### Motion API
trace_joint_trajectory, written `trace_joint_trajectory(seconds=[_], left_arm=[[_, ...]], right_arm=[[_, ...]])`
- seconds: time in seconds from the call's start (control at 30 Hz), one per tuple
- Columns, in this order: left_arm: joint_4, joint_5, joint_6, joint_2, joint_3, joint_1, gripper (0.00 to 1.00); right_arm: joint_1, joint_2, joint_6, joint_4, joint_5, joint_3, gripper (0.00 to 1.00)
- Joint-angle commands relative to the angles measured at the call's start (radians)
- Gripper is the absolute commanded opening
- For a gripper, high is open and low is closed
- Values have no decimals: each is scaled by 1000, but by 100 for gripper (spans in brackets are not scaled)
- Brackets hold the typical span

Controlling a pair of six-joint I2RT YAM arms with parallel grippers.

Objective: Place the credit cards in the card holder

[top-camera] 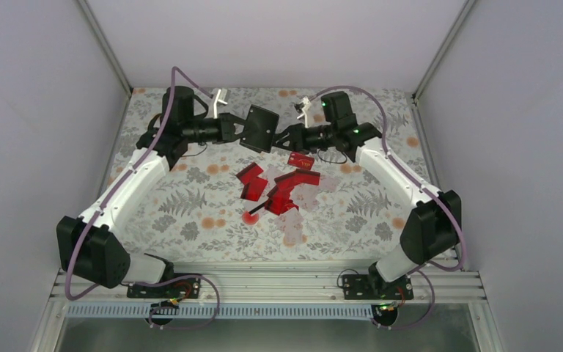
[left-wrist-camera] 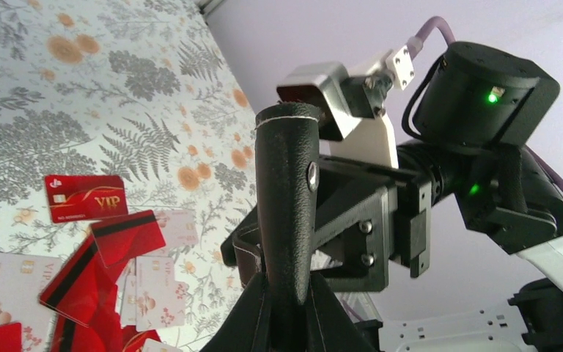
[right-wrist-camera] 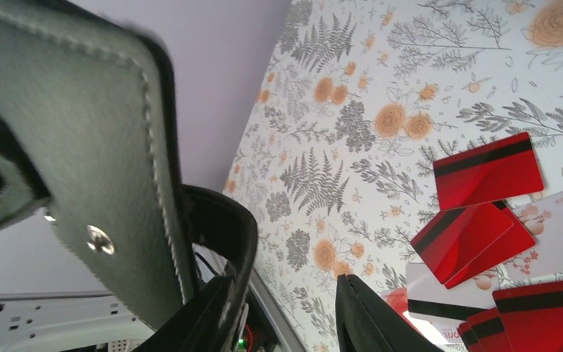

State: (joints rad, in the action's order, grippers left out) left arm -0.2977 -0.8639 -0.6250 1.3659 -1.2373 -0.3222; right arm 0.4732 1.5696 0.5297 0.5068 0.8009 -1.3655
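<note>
The black card holder (top-camera: 262,128) hangs in the air above the back of the table, with my left gripper (top-camera: 245,130) shut on one edge of it. In the left wrist view the card holder (left-wrist-camera: 286,183) stands edge-on, rising out of the left gripper (left-wrist-camera: 290,297). My right gripper (top-camera: 283,139) faces it from the right with its jaws apart. In the right wrist view the right gripper (right-wrist-camera: 282,312) is open, its left finger beside the curved flap of the card holder (right-wrist-camera: 81,132). Several red credit cards (top-camera: 275,189) lie in a heap on the table, one apart (top-camera: 300,158); some credit cards (right-wrist-camera: 487,170) show black stripes.
Pale floral-printed cards (top-camera: 293,220) lie mixed with the red ones on the patterned tabletop. A red round spot (top-camera: 250,216) sits in front of the heap. Enclosure walls close in the left, right and back. The right arm's wrist (left-wrist-camera: 484,95) is close to the right of the holder.
</note>
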Motion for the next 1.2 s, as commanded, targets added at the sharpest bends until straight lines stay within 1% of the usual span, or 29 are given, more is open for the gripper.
trace_joint_trajectory(seconds=[0.0,0.13,0.33,0.5,0.73,0.87,1.0,1.17], left_arm=[[43,-67,-24,-19,24,-1,2],[90,-96,-61,-17,32,0,2],[133,-149,-96,0,14,-1,2],[172,-211,-124,15,13,-2,2],[210,-240,-167,28,0,-1,2],[237,-248,-194,35,-15,-1,2],[256,-256,-205,43,-19,-2,2],[302,-267,-238,45,-1,-4,2]], right_arm=[[-34,-10,-39,-49,125,-56,36],[-52,-11,-107,-2,162,-69,36],[-81,-34,-102,-48,218,0,36],[-82,-24,-97,-101,372,-14,36],[-82,-12,-122,-95,547,-87,37],[-82,5,-141,-57,565,-126,37],[-82,18,-113,-81,535,-133,36],[-75,43,-49,-163,512,-124,33]])
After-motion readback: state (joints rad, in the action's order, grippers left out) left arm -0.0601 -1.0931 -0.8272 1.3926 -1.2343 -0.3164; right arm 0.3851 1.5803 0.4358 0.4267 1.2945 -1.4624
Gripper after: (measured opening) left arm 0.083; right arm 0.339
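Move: The card holder, gripped at its left edge by the left hand, has its middle about 4 cm to the left of the open right hand, 2 cm farther out and some 5 cm above. From the left hand, its middle lies roughly 4 cm to the right and 2 cm ahead, about level. Counted from the right hand, the VIP card is 8 cm right and 8 cm ahead, and the red card pile 2 cm right and 2 cm back, both some 25 cm below. The right fingers end at the holder's right edge, seeming to straddle its lower leaf, still about a third open. To get there the right hand climbs about 8 cm, first straight up, then also drawing back 3 cm, while its fingers tip up and swing towards the base by some 20 degrees each way. The left hand keeps its pinch and lifts the holder about 4 cm, drifting back and right, its fingers tipping up and swinging back slightly. ##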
